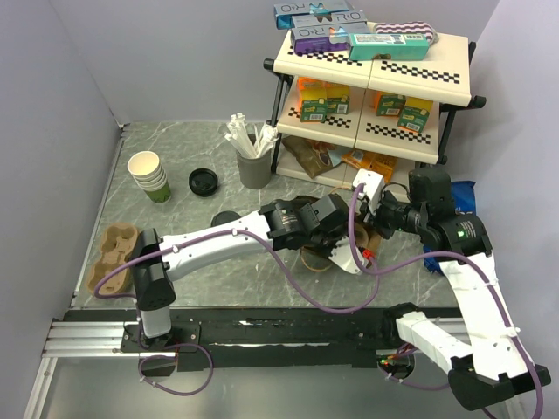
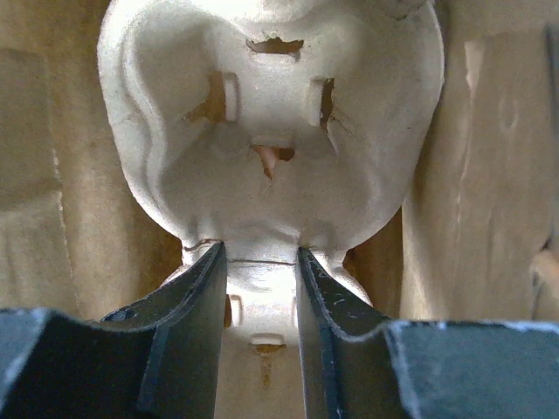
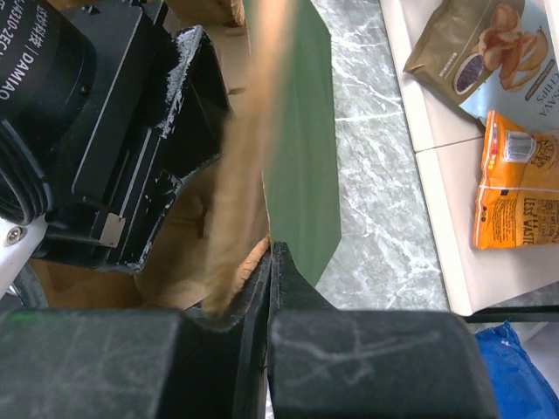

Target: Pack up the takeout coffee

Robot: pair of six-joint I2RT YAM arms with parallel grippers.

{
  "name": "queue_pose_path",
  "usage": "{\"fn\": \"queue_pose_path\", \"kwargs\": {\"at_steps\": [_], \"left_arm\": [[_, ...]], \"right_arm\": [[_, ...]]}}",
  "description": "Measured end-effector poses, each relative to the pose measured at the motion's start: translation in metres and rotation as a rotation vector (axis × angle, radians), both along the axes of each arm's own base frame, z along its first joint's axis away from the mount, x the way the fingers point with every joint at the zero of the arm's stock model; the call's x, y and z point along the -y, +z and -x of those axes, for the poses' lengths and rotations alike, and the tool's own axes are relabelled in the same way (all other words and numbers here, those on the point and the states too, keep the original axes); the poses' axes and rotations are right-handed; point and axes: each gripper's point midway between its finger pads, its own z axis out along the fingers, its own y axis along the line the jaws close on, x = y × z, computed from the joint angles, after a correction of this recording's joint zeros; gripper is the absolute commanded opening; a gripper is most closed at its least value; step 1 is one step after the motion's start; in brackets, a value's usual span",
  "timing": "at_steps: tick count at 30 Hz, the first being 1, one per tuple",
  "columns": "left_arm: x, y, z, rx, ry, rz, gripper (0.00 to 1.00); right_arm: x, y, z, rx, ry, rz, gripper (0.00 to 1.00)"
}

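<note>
My left gripper (image 2: 259, 262) reaches down into a brown paper bag (image 1: 316, 260) and is shut on the middle ridge of a pale pulp cup carrier (image 2: 271, 131), whose empty cup wells face the wrist camera. In the top view it (image 1: 329, 247) sits over the bag's mouth at table centre. My right gripper (image 3: 272, 253) is shut on the bag's upper edge; the bag (image 3: 301, 131) is green outside and brown inside. From above, that gripper (image 1: 371, 223) stands just right of the bag. A dark round top behind the left arm looks like the takeout coffee (image 1: 225, 217), mostly hidden.
A loose black lid (image 1: 203, 182) and a stack of paper cups (image 1: 150, 175) stand at the back left. A grey straw holder (image 1: 255, 161) sits beside a two-tier snack shelf (image 1: 376, 78). A second pulp carrier (image 1: 113, 253) lies at the left edge.
</note>
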Motion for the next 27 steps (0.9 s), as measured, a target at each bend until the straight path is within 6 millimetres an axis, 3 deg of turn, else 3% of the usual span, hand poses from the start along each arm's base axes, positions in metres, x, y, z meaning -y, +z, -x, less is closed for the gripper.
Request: {"fn": "queue_pose_path", "kwargs": {"at_steps": [14, 20, 27], "left_arm": [[-0.009, -0.010, -0.011, -0.005, 0.086, -0.022, 0.01], [-0.012, -0.032, -0.014, -0.020, 0.108, -0.058, 0.01], [-0.024, -0.067, -0.004, -0.043, 0.076, -0.090, 0.01]], "right_arm": [[-0.003, 0.003, 0.013, 0.018, 0.056, 0.015, 0.00], [-0.006, 0.005, 0.018, 0.020, 0.076, 0.015, 0.00], [-0.008, 0.003, 0.022, 0.004, 0.087, 0.010, 0.00]]}}
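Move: My left hand already has the cup carrier by its neck, just inside the open paper bag; the bag's middle is some 8 cm below that hand, about 2 cm to its left and 1 cm ahead. The lidded cup stands roughly 28 cm left, 10 cm ahead and 15 cm down; the straw pot is 23 cm left and 30 cm ahead, also 15 cm down. From my right hand, on the rim, the bag's middle is 8 cm left, 2 cm back and 13 cm down. I lower the carrier deeper into the bag with my left hand: first I ease a little forward, then sink about 6.5 cm in all, drifting some 2.5 cm left, the wrist rolling slightly and the fingers keeping their pinch. My right hand keeps the bag's rim pinched and draws it back about 2 cm. ##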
